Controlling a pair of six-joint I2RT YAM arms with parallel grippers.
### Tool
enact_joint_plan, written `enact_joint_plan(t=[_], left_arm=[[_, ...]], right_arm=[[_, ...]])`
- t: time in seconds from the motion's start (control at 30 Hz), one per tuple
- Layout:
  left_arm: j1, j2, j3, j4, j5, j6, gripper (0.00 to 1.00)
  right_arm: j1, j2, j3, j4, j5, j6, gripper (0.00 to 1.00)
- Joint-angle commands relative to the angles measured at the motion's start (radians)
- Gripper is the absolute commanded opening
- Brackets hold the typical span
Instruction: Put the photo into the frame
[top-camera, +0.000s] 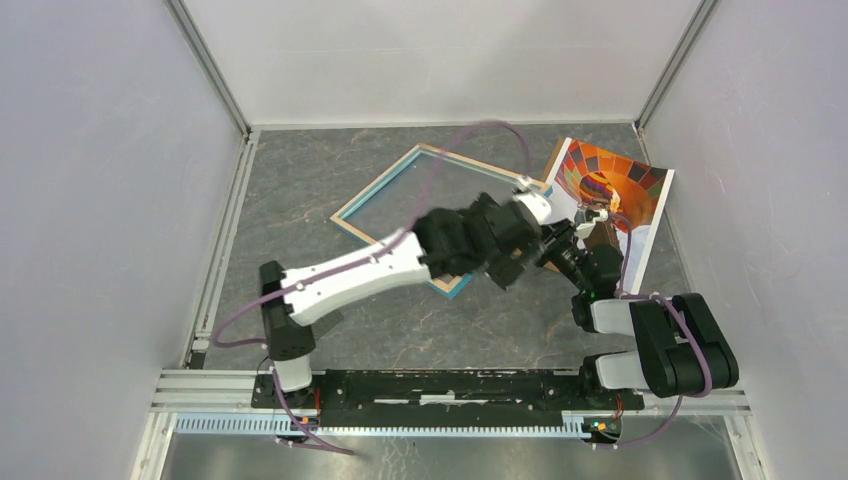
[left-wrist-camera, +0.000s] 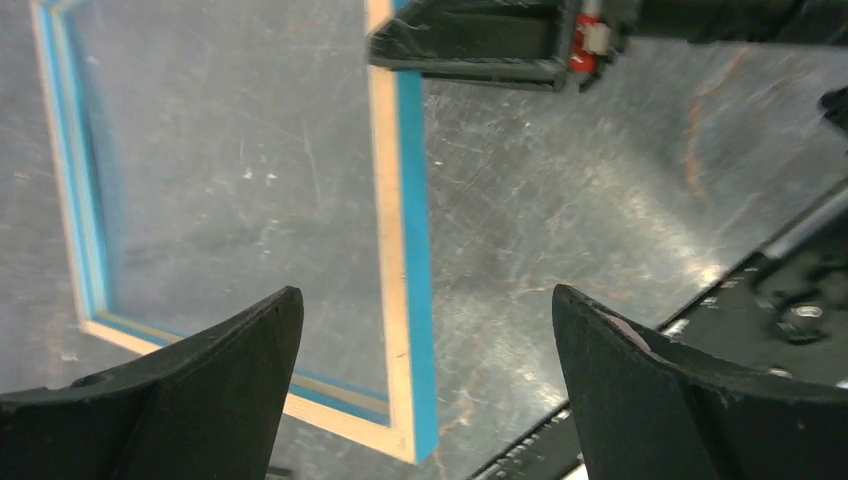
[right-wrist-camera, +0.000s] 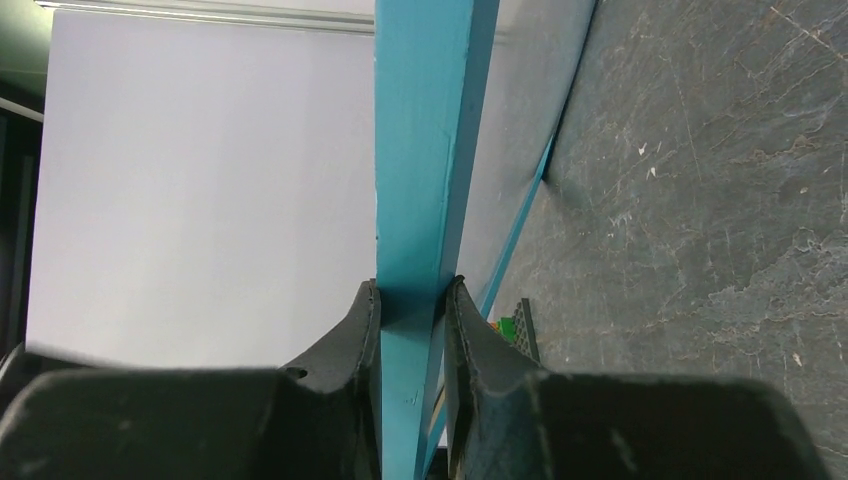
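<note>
The frame (top-camera: 378, 182), light wood with a bright blue side, is at the middle back of the table; my arms hide its near right side. My right gripper (top-camera: 562, 250) is shut on that blue edge (right-wrist-camera: 430, 120), which runs up between its jaws (right-wrist-camera: 412, 290). My left gripper (top-camera: 488, 250) hovers well above the same side, wide open (left-wrist-camera: 425, 300) with nothing held. The frame's rail and near corner (left-wrist-camera: 400, 250) show between its fingers, below them. The photo (top-camera: 625, 185), a balloon print, leans at the back right behind both grippers.
White enclosure walls close in the left (top-camera: 100, 200), back and right sides. A metal rail (top-camera: 450, 385) with the arm bases runs along the near edge. Purple cable (top-camera: 480, 135) loops over the frame. Grey marbled table (top-camera: 300, 170) shows to the left.
</note>
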Motion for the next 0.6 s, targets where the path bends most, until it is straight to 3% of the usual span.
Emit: enact_joint_plan(t=[0.0, 0.1, 0.2, 0.33, 0.57], left_arm=[[0.201, -0.109, 0.024, -0.053, 0.321, -0.179, 1.0], [0.338, -0.166, -0.096, 0.059, 0.533, -0.249, 1.0], [0.454, -0.247, -0.258, 0.241, 0.749, -0.333, 1.0], [0.523, -0.309, -0.354, 0.336, 0.778, -0.393, 1.0], [0.6, -0.489, -0.622, 0.448, 0.752, -0.522, 1.0]], right_arm=[[0.004, -0.021, 0.005, 0.152, -0.026, -0.029, 0.07], [0.004, -0.014, -0.001, 0.174, -0.038, -0.04, 0.09], [0.003, 0.007, -0.004, 0.233, -0.044, -0.032, 0.25], [0.003, 0.057, 0.002, 0.319, -0.035, -0.029, 0.5], [0.016, 0.144, 0.044, 0.397, -0.028, 0.0, 0.56]])
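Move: The raised near-right side of the frame runs beneath the left gripper, its middle about 5 cm ahead, level sideways and 7 cm below. The middle of the frame is some 12 cm ahead and 13 cm left, and its near corner about 5 cm back and 11 cm left. The right fingers already hold that side, its middle roughly 2 cm back and 2 cm left of them; from the right gripper the photo lies 18 cm right and 7 cm ahead. Swing the empty, wide-open left gripper left and forward off the frame's held side to over its opening, about 9 cm left and 6 forward, rising a little and then sinking. Turn the wrist some 50 degrees so the fingers point right and down. Keep the right gripper in place and open its fingers on the frame's side, the lower finger staying under it. ##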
